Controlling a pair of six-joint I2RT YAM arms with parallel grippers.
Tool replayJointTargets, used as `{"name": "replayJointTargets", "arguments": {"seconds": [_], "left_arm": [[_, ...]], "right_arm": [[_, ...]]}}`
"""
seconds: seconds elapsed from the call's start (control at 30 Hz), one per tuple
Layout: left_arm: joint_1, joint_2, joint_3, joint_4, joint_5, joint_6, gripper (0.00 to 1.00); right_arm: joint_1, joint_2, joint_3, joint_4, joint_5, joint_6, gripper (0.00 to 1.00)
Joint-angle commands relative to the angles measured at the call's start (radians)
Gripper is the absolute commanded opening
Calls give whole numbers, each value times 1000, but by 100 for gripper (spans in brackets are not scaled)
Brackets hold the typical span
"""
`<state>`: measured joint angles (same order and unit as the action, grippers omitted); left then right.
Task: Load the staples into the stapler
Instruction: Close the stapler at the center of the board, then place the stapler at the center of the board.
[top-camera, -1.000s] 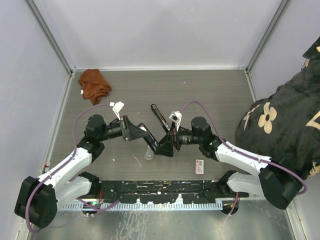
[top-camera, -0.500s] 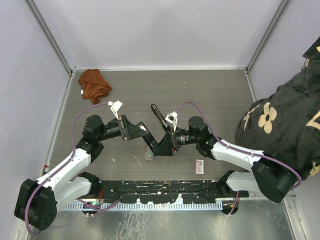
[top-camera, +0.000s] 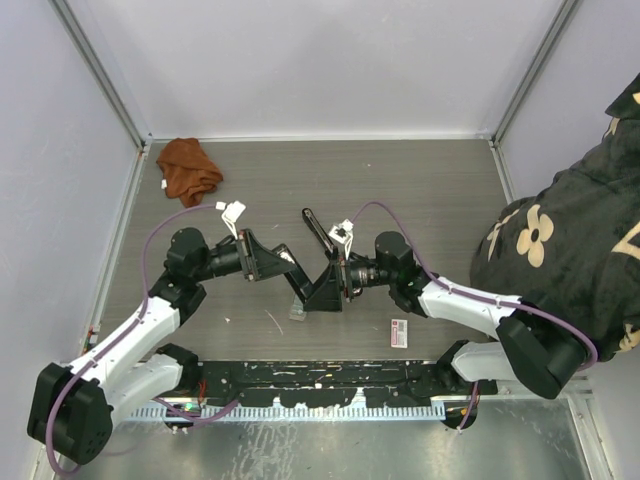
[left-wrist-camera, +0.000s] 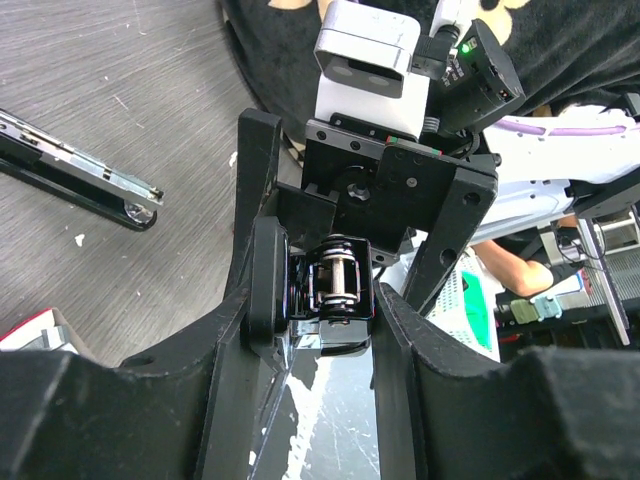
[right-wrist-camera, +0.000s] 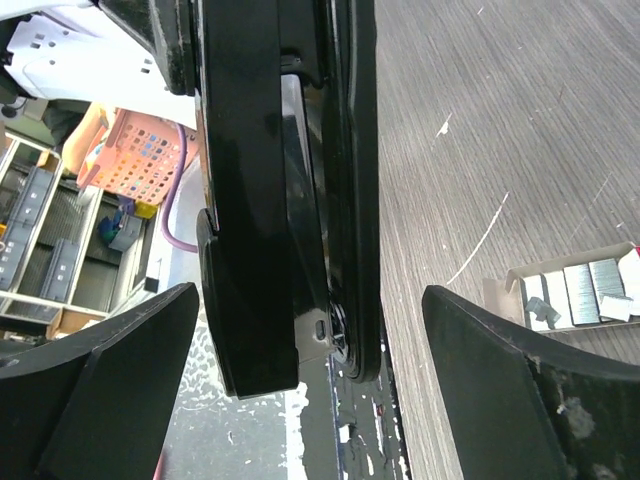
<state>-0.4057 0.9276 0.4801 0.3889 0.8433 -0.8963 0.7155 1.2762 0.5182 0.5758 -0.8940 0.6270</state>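
Note:
The black stapler (top-camera: 318, 232) is held up off the table, folded shut, with a second stapler lying on the table toward the back. My left gripper (top-camera: 292, 268) is shut on its hinge end; in the left wrist view the fingers (left-wrist-camera: 225, 400) press on both sides of the stapler's hinge (left-wrist-camera: 338, 285). My right gripper (top-camera: 325, 290) faces it from the right, open wide. In the right wrist view the stapler body (right-wrist-camera: 270, 180) stands between the fingers (right-wrist-camera: 110, 370) with gaps on both sides. The staples (top-camera: 298, 310) lie in their small tray on the table below, also in the right wrist view as the staples (right-wrist-camera: 580, 292).
A red-and-white staple box (top-camera: 399, 333) lies near the right arm's base. An orange cloth (top-camera: 187, 168) is bunched at the back left. A dark flowered cloth (top-camera: 560, 240) lies at the right edge. Grey walls enclose the table.
The right arm has shifted a little left toward the stapler. The left arm and the stapler have stayed where they were.

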Motion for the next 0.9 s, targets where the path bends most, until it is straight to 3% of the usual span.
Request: {"name": "replayJointTargets", "arguments": {"seconds": [0.0,0.23,0.4,0.53,0.87], "left_arm": [[-1,-47,84,-17,-5,29,0],[-1,-66,97,-75,-28,43,0],[28,-63,223,-462,-150,211,0],[131,-42,284,-657,-193,270,0],[398,196,271,-709,-272,215,0]], "right_arm": [[-5,-43,36,30,40,-12,100],[-9,-31,34,57,18,3,95],[-24,-74,34,-78,147,-80,100],[-83,-180,10,-182,298,-135,100],[-130,-355,21,-504,647,-281,100]]}}
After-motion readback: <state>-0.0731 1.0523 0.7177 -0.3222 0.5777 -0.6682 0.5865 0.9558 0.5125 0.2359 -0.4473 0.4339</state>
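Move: The left gripper holds the shut stapler. The bare board it is heading for lies perhaps 11 cm ahead, 14 cm left and 17 cm below. The open stapler's middle is about 7 cm ahead and 9 cm right of this hand; the staple box is 5 cm back and 1 cm right, both 17 cm lower. From the empty right gripper, the open stapler lies some 11 cm ahead, 4 cm right and 12 cm down, the staple box 2 cm back and 3 cm left. Keep the left fingers pinched on the stapler and swing it about 15 cm away from the right gripper, left and forward first, then sinking steeply towards the bare board, turning counter-clockwise and tipping the fingers down. Draw the right gripper, already wide open, off from around the stapler's free end, some 10 cm forward and right towards the open stapler, turning it about 30 degrees clockwise. ##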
